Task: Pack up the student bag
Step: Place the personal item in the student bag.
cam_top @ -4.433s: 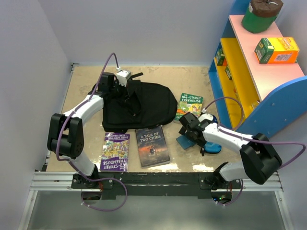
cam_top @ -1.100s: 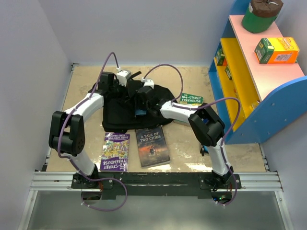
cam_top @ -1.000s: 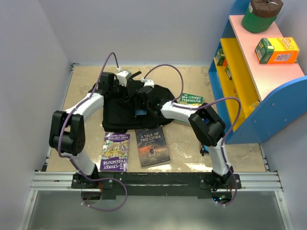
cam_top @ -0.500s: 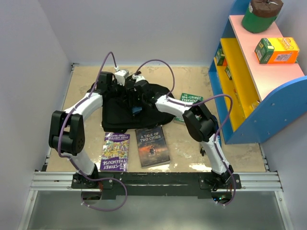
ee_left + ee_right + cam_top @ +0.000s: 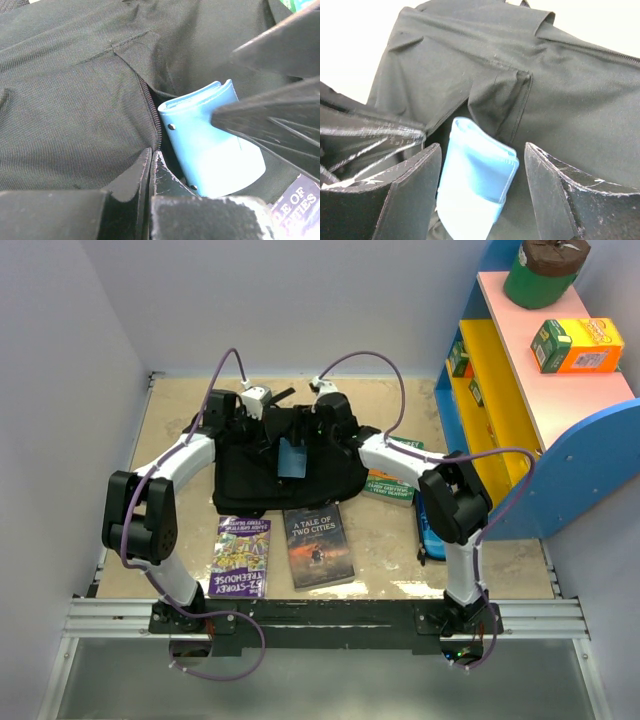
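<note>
The student bag [image 5: 320,475], a black backpack, lies flat at the table's middle back. My left gripper [image 5: 268,437] is shut on the fabric at its zipper edge [image 5: 151,152], holding the opening apart. A light blue pouch [image 5: 292,460] stands partway in that opening [image 5: 215,145], its upper half sticking out. My right gripper [image 5: 303,435] hovers over it, open: in the right wrist view the pouch [image 5: 475,185] sits between the fingers [image 5: 415,190] with a gap on each side. The bag's inside is dark and hidden.
Near the front lie a purple Treehouse book [image 5: 241,555] and "A Tale of Two Cities" [image 5: 318,545]. A green Treehouse book [image 5: 392,480] lies right of the bag, a blue pencil case [image 5: 428,528] by the right arm. A blue-yellow shelf [image 5: 520,400] stands at right.
My right gripper has carried the blue pouch left to the bag, opened and let go of it. The pouch stays in the bag's opening. The left gripper has kept its hold.
</note>
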Robot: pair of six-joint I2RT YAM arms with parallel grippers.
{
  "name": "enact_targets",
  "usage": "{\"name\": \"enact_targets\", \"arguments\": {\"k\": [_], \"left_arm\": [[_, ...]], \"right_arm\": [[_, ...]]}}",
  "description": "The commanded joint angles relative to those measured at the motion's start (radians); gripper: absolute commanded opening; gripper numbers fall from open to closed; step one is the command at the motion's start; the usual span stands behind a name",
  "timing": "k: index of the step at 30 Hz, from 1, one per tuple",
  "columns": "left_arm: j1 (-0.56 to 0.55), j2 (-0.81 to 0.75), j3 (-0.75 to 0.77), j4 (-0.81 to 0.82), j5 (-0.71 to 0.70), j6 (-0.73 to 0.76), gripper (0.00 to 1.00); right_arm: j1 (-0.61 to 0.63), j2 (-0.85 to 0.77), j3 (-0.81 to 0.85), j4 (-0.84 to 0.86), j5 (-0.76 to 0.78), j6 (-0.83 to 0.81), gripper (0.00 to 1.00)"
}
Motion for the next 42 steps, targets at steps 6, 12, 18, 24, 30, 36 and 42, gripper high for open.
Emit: {"name": "enact_targets", "arguments": {"k": [6,12,18,24,30,36,42], "left_arm": [[-0.005,-0.007,0.023,-0.003,0.036,-0.017,0.00],[-0.005,0.001,0.021,-0.002,0.035,-0.017,0.00],[-0.007,-0.008,0.023,-0.003,0.029,-0.017,0.00],[-0.005,-0.004,0.023,-0.003,0.027,-0.017,0.00],[-0.007,0.005,0.026,0.001,0.032,-0.021,0.00],[-0.005,0.010,0.030,0.003,0.035,-0.026,0.00],[-0.007,0.010,0.032,0.001,0.036,-0.029,0.00]], "right_arm": [[0.009,-0.124,-0.172,0.064,-0.015,-0.016,0.64],[0.008,-0.170,-0.296,0.140,-0.044,0.020,0.59],[0.008,-0.122,-0.257,0.155,-0.055,0.063,0.39],[0.014,-0.087,-0.209,0.169,-0.059,0.099,0.26],[0.040,-0.046,-0.169,0.157,-0.046,0.102,0.15],[0.077,0.042,-0.054,0.118,-0.026,0.103,0.08],[0.096,0.123,0.104,0.083,-0.024,0.109,0.06]]}}
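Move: The personal item, a small blue wallet standing half out of the student bag's pocket, is about 6 cm back from the right hand, 2 cm to its left and 5 cm below. The pocket mouth is just left of the item, some 5 cm back and 5 cm left of this hand; the green Treehouse book lies roughly 9 cm back, 21 cm right. From the left hand, the item is about 3 cm back, 5 cm right and slightly lower. The right hand, its open fingers having already let go of the item, draws back about 5 cm while sinking nearly 5 cm and easing right, which brings it down beside the item's right side; it then sweeps some 9 cm left and a little forward while its fingers shut, and the closed tips push the item into the pocket. The left hand stays in place throughout, still pinching the pocket's zipped edge to hold the mouth open. ##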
